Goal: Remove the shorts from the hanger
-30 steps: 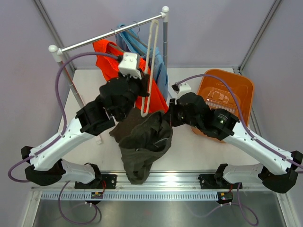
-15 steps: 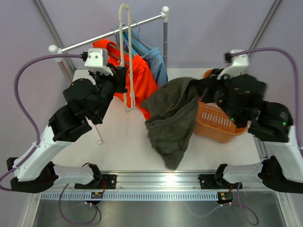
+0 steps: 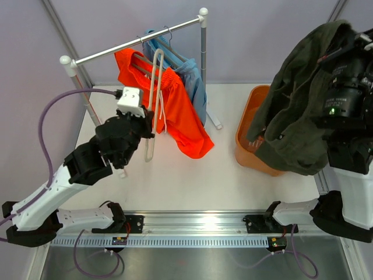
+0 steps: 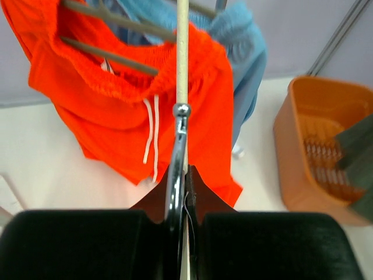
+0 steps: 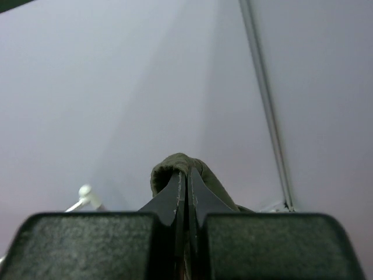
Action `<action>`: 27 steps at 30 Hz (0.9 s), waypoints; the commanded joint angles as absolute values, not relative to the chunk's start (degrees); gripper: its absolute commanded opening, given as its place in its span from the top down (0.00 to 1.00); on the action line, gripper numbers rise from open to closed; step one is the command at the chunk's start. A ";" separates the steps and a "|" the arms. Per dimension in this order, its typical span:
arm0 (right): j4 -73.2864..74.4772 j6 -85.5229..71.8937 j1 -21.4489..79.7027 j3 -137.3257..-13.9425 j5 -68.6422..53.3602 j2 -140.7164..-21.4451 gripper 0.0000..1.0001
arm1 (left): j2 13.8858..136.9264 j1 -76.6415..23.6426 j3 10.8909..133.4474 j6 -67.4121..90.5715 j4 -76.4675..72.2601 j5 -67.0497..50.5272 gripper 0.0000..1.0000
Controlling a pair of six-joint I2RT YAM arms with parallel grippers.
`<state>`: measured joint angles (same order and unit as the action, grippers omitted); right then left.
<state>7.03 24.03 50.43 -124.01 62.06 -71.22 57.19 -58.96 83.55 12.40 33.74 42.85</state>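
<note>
My right gripper (image 3: 345, 44) is raised high at the right, shut on the dark olive-green shorts (image 3: 294, 105), which hang free over the orange basket (image 3: 246, 137). In the right wrist view the jaws (image 5: 186, 175) pinch a fold of the olive cloth (image 5: 175, 165). My left gripper (image 3: 147, 122) is shut on the metal hook (image 4: 176, 163) of a bare cream hanger (image 3: 154, 87), held upright in front of the rack. The bright orange shorts (image 3: 180, 116) and the light blue shorts (image 3: 195, 81) hang on hangers from the rail (image 3: 111, 49); both show in the left wrist view, orange (image 4: 116, 99) and blue (image 4: 247, 52).
The clothes rack's white posts stand at the back left (image 3: 76, 81) and the back middle (image 3: 203, 64). The orange basket also shows in the left wrist view (image 4: 297, 157). Grey walls and frame bars enclose the white table (image 3: 175, 175).
My right gripper has pulled the olive shorts off the hanger and lifted them up and right, over the basket. My left gripper has carried the bare hanger left and lower.
</note>
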 commanded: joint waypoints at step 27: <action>17.32 0.01 19.61 -125.37 55.72 -82.31 1.00 | 49.39 -58.89 70.49 16.35 34.81 41.49 1.00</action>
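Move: The orange basket stands about 10 cm ahead of the right hand, 6 cm to its right and some 55 cm below; this hand already holds the olive shorts. The blue shorts hang about 14 cm ahead of it, 36 cm left and 35 cm lower. From the left hand, which holds the bare hanger, the basket is some 8 cm ahead, 50 cm right and 33 cm down; the red shorts hang 15 cm straight ahead, 10 cm lower. Right hand carries the shorts some 14 cm forward, then down towards the basket; left lowers the hanger. ##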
